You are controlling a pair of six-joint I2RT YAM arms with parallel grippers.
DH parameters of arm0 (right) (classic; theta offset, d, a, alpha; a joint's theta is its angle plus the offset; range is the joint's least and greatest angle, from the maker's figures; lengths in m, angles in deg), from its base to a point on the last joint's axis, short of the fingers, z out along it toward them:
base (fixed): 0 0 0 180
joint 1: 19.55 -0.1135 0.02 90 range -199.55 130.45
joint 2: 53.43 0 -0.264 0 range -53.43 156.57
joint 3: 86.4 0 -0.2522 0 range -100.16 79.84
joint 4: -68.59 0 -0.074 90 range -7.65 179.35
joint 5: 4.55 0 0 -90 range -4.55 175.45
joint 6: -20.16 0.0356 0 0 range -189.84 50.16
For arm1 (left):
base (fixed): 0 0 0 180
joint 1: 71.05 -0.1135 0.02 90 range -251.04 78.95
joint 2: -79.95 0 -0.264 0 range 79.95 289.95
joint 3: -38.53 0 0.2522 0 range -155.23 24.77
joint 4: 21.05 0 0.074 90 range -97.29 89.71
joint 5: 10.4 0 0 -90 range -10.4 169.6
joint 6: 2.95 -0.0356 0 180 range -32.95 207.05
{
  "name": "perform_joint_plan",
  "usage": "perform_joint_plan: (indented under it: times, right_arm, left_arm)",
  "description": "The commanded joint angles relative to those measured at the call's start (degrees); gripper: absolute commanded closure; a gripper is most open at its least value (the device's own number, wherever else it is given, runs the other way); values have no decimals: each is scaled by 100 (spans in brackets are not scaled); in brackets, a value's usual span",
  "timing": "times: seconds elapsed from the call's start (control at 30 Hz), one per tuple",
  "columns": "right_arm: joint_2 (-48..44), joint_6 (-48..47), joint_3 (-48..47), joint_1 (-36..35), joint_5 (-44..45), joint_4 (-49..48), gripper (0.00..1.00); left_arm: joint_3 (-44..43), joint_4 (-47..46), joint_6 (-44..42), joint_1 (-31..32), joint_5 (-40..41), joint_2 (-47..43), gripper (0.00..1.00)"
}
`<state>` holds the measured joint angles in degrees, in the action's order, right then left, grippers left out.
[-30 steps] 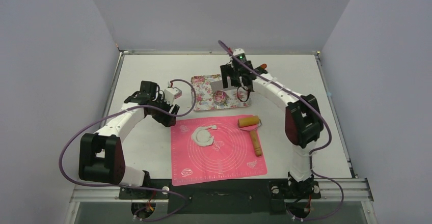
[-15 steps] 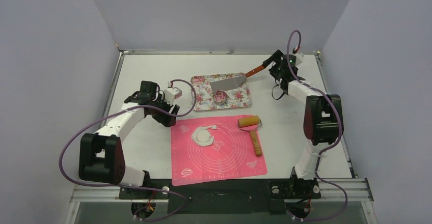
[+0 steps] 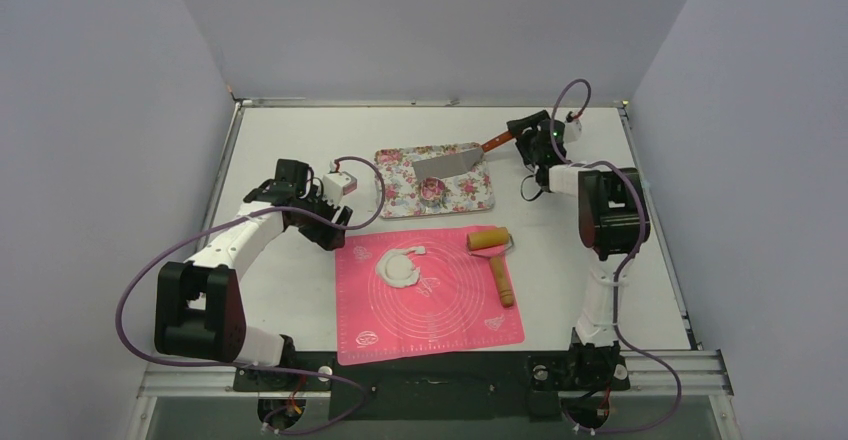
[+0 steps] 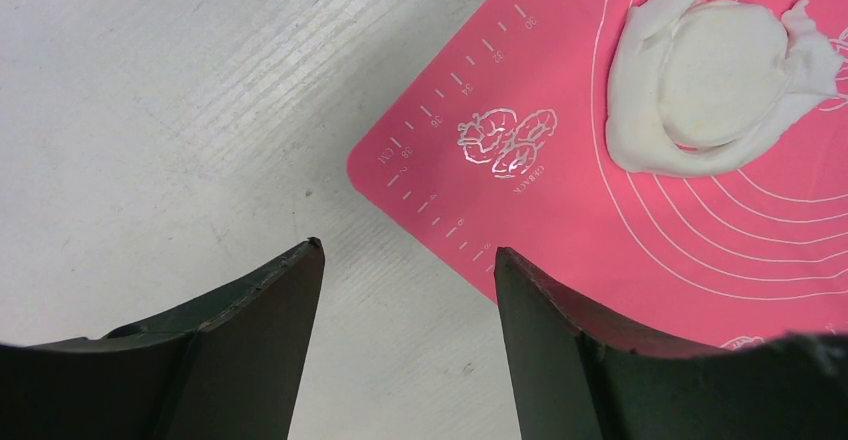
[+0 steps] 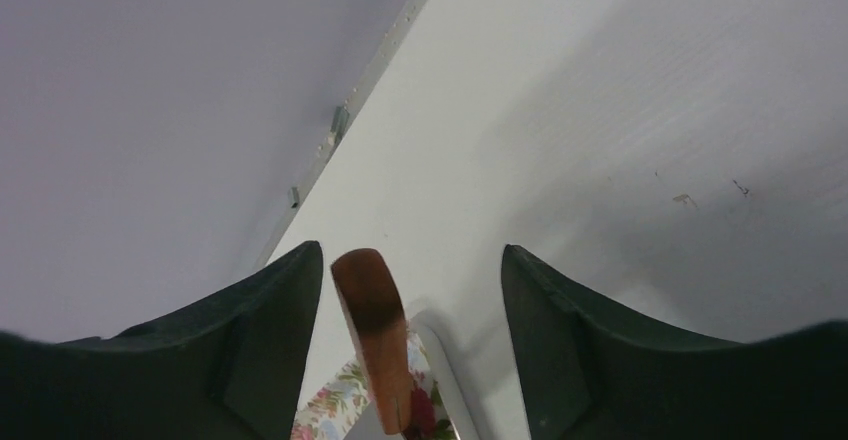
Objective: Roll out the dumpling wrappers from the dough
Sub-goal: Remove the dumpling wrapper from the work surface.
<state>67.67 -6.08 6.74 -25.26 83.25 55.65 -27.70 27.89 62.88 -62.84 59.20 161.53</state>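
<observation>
A round dumpling wrapper (image 4: 715, 72) lies cut inside a ragged ring of white dough (image 4: 640, 135) on the pink mat (image 4: 600, 220), at the mat's far left in the top view (image 3: 400, 265). My left gripper (image 4: 408, 255) hovers open over the mat's far-left corner, nothing between its fingers. My right gripper (image 5: 410, 250) is at the back right of the table (image 3: 524, 132). Its jaws stand apart around the brown handle (image 5: 378, 330) of a metal spatula (image 3: 450, 165). The handle sits close to the left finger, with a wide gap to the right one.
The spatula's blade rests on a floral tray (image 3: 402, 192) behind the mat, beside a metal ring cutter (image 3: 432, 192). A wooden roller (image 3: 494, 258) lies on the mat's right side. The enclosure's back wall is close behind the right gripper.
The right arm swung from over the tray out to the back right, then came back in around the spatula's handle end. Left arm, dough and roller have not moved.
</observation>
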Motion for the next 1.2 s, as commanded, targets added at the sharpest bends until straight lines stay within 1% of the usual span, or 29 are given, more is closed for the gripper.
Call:
perform_joint_plan:
  times: [0.0, 0.07, 0.17, 0.23, 0.27, 0.3, 0.33, 0.37, 0.5, 0.53, 0.57, 0.6, 0.63, 0.7, 0.8, 0.9, 0.93, 1.03, 1.17]
  right_arm:
    - [62, 282, -259, -77, -104, -638, 50]
    - [97, 273, -273, -88, -166, -670, 62]
    - [153, 214, -337, -105, -230, -660, 68]
    - [145, 156, -351, -101, -224, -653, 75]
    - [139, 123, -327, -102, -209, -657, 84]
    - [106, 99, -314, -104, -173, -672, 88]
    - [85, 19, -304, -100, -166, -697, 95]
    - [31, -37, -298, -103, -154, -697, 99]
    - [-334, -434, -241, -117, -126, -646, 100]
    - [-568, -666, -183, -132, -89, -618, 100]
    - [-705, -805, -145, -149, 37, -578, 100]
    - [-1008, -1143, -67, -200, 120, -478, 100]
    - [-1158, -1317, -26, -227, 368, -398, 100]
    - [-1617, -1966, 90, -335, 634, -305, 100]
    - [-2374, -2447, 289, -421, 870, -218, 100]
    - [-2898, -3124, 470, -630, 1325, -9, 100]
    - [-3068, -3226, 484, -671, 1467, 39, 100]
    - [-3091, -3294, 402, -675, 1428, 346, 100]
    - [-3305, -3252, 674, -703, 1286, 290, 100]
  left_arm:
    - [-269, -1, 4, 12, -181, -52, 39]
    - [-272, -8, 0, 14, -180, -49, 38]
    - [-272, -19, 4, 12, -195, -29, 39]
    - [-261, -11, -7, 14, -200, -28, 39]
    - [-258, -7, -12, 8, -203, -37, 39]
    - [-245, 8, -21, 11, -202, -46, 39]
    - [-232, 11, -24, 13, -201, -59, 39]
    - [-219, 19, -33, 14, -201, -66, 39]
    - [-225, 31, -42, 5, -186, -102, 38]
    - [-231, 37, -43, 1, -185, -106, 39]
    - [-243, 39, -40, 4, -177, -111, 38]
    - [-245, 41, -38, 5, -176, -115, 38]
    - [-246, 41, -36, 5, -170, -120, 38]
    - [-252, 42, -36, -2, -166, -136, 38]
    - [-252, 69, -40, 3, -162, -162, 38]
    - [-210, 77, -65, 11, -166, -199, 38]
    - [-182, 66, -83, 8, -157, -202, 38]
    - [-152, 65, -88, 21, -153, -207, 38]
    - [-154, 142, -126, 21, -162, -272, 38]
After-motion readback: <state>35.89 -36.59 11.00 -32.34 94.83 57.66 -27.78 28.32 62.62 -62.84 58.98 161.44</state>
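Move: The scraper's wooden handle lies just beside the right fingertips, its middle roughly 3 cm to the left, 1 cm back and 1 cm lower. From that hand, the floral tray under the blade is centred about 19 cm left and 13 cm back, and the cutter ring on it some 20 cm left and 15 cm back, both about 5 cm lower. From the left hand, the handle is some 36 cm right, 25 cm ahead and slightly below. The right fingers close on the scraper's handle, then lift it about 24 cm, back 7 cm, tilting upward. ##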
